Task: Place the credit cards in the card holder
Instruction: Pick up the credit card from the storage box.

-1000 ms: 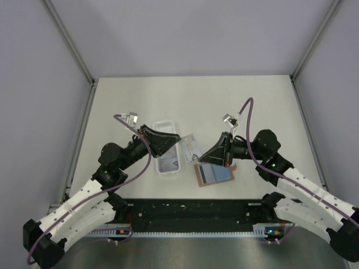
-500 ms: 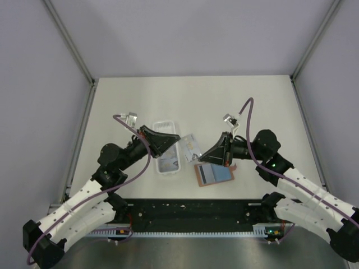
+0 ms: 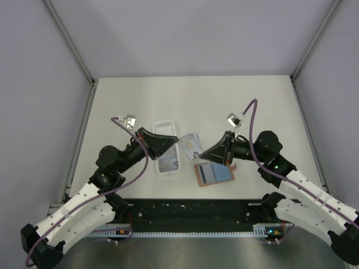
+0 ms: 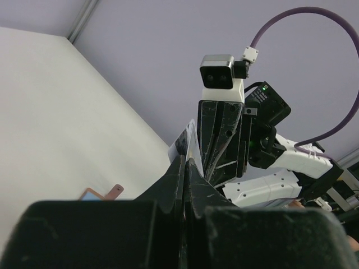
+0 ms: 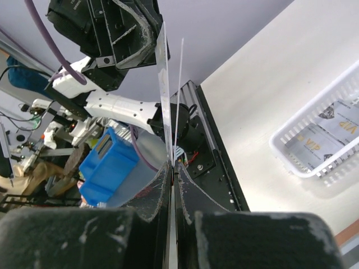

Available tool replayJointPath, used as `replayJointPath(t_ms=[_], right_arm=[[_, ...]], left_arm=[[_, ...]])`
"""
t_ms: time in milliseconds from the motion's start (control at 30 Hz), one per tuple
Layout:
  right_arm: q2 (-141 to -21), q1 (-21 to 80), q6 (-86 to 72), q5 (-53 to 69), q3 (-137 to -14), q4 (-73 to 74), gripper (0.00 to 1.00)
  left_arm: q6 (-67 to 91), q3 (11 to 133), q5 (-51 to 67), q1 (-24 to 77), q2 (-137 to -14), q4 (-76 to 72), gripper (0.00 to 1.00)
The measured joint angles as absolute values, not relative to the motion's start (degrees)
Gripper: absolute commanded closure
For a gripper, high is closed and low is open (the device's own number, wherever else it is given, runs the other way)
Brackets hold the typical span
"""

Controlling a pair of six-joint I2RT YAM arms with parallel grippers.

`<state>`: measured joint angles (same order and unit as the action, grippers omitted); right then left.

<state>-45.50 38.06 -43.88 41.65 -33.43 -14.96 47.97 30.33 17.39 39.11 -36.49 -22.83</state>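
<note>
Two silvery credit cards (image 3: 191,144) hang in the air between my two grippers, above the table. My left gripper (image 3: 179,140) is shut on their left edge, and in the left wrist view a card (image 4: 189,137) sticks up out of its closed fingers. My right gripper (image 3: 201,158) is shut on them from the other side. Its wrist view shows two cards edge-on (image 5: 164,84), slightly fanned apart. The card holder (image 3: 215,174) lies open on the table just below the right gripper, orange-brown with a pale blue-grey inside. One corner of the holder (image 4: 101,194) shows in the left wrist view.
A white slotted plastic tray (image 3: 160,171) lies under the left gripper with more cards in it, and its rim (image 5: 291,162) shows in the right wrist view. The black base rail (image 3: 196,216) runs along the near table edge. Grey walls enclose the table.
My left gripper has closed on the cards that the right gripper was holding. Both arms and the cards shifted slightly.
</note>
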Motion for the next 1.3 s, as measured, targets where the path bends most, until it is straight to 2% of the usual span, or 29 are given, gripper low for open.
replayJointPath(t_ms=[300, 533, 800, 967, 1300], right_arm=[[-43.31, 38.06, -43.16, 35.51, -33.36, -11.49, 1.00], [-42.54, 38.06, -45.58, 29.06, -30.02, -14.11, 1.00], [-37.98, 38.06, -44.36, 18.33, -29.69, -8.64, 1.00], [-37.17, 38.06, -43.22, 14.66, -29.80, -3.92, 1.00], [-37.17, 38.06, -42.15, 13.15, -29.80, 0.25, 1.00]], left_arm=[[47.86, 29.39, 13.06, 38.92, -35.57, -21.85, 1.00], [47.83, 27.29, 7.84, 38.74, -33.34, -20.67, 1.00], [46.83, 27.20, -8.05, 38.72, -29.50, -7.20, 1.00], [46.87, 27.16, -16.16, 38.68, -34.15, 1.41, 1.00], [46.78, 25.71, -19.59, 38.68, -44.31, 4.56, 1.00]])
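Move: From the left hand, which holds one credit card, the white storage box lies about 18 cm ahead, 6 cm to the left and 33 cm down; the card holder is some 5 cm ahead, 18 cm to the right and as far down. From the right hand, with another card, the holder lies about 9 cm ahead, 9 cm to the right and 28 cm below; the box is roughly 22 cm ahead and 15 cm to the left. Swinging away from the other card, the left hand carries its card forward and left, then drops steeply towards the storage box, some 19 cm down in all, while turning counter-clockwise and tipping its fingers downward. The right hand draws its card forward, right and a little down, about 9 cm towards the holder, turning some 30 degrees clockwise. Both grippers stay shut on their cards. ##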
